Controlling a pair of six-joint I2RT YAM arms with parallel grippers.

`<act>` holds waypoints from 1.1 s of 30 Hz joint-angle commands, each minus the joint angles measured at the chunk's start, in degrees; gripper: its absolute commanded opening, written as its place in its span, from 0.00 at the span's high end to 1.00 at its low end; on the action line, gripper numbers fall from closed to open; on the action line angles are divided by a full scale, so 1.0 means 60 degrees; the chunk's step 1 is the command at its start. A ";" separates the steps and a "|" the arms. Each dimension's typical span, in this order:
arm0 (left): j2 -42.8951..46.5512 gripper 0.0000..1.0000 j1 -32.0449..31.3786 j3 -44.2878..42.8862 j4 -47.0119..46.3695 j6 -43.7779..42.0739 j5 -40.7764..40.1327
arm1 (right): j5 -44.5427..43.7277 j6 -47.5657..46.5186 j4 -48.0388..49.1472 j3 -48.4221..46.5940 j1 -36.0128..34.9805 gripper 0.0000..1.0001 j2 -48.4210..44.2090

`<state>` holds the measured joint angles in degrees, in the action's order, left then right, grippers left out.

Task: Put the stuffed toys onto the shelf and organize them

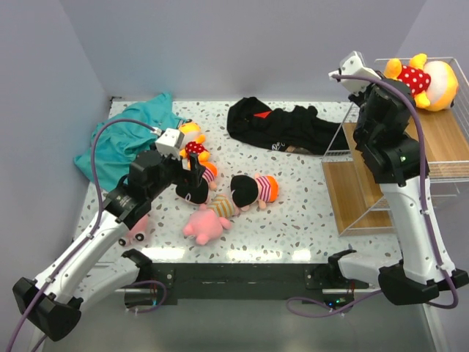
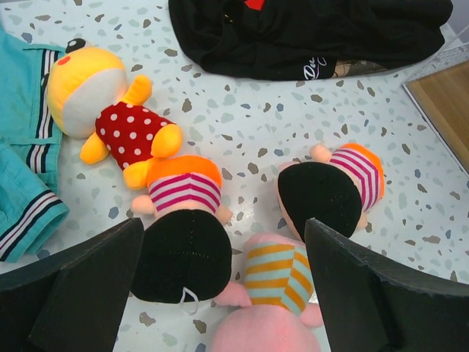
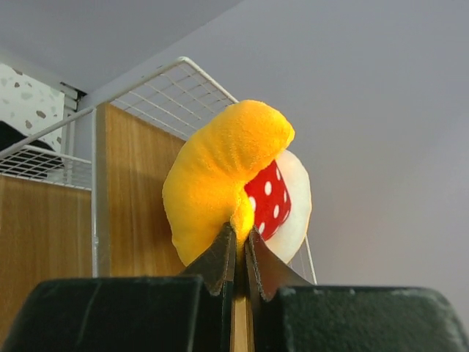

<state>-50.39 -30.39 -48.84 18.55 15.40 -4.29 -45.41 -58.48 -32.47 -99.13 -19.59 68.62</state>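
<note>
On the top tier of the shelf [image 1: 443,143] lies a yellow-orange bear [image 1: 425,81] in a red dotted top. My right gripper [image 3: 240,229] is shut on a fold of this bear's yellow plush [image 3: 220,169]. On the table my left gripper [image 2: 223,224] hangs wide open over two black-haired dolls [image 2: 183,235] [image 2: 333,191] and a pink pig [image 2: 275,301] in a striped top, touching none of them. A second yellow bear [image 2: 110,110] lies just beyond them. Another pink pig [image 1: 139,229] peeks out under the left arm.
A teal polo shirt [image 1: 124,136] is bunched at the far left of the table. A black garment [image 1: 286,125] lies at the back centre, reaching the shelf's wire frame [image 3: 157,92]. The shelf's lower wooden tiers [image 1: 359,198] step down toward the table on the right.
</note>
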 commanded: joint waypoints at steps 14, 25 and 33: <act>0.0034 0.04 0.0026 -0.0063 -0.0147 -0.0018 -0.0104 | 0.1254 -0.1416 -0.1048 0.0482 0.0424 0.60 -0.0216; 0.0063 0.04 0.0026 -0.0078 -0.0146 -0.0003 -0.0119 | 0.0903 -0.1342 -0.1371 0.0043 0.0409 0.58 -0.0581; 0.0225 0.04 0.0026 -0.0063 -0.0176 -0.0003 -0.0046 | 0.1343 -0.0742 -0.2425 -0.0280 0.0424 0.55 -0.0465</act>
<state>-50.15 -30.39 -48.84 18.90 15.40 -4.34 -37.26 -58.28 -38.24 -98.70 -17.23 65.93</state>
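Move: The right hand, high over the top shelf, already holds one foot of the yellow stuffed toy. The toy's middle is about 5 cm ahead and 7 cm to the right, roughly level with the hand. The far wire rail runs some 10 cm ahead and 7 cm to the right at about hand height, and the middle of the shelf board is about 7 cm back, 8 cm right and 6 cm below. From the idle left hand, the toy is some 65 cm right, 8 cm ahead and 25 cm higher. The right hand lowers the held toy about 3 cm towards the far end of the top shelf, easing roughly 2 cm forward with a slight nose-down tilt, while its nearly shut fingers start to part. Staying low, it spreads them to a little under half open and lets go of the foot, then draws back some 2.5 cm towards the base and rises about 2 cm, leaving the fingers apart. ##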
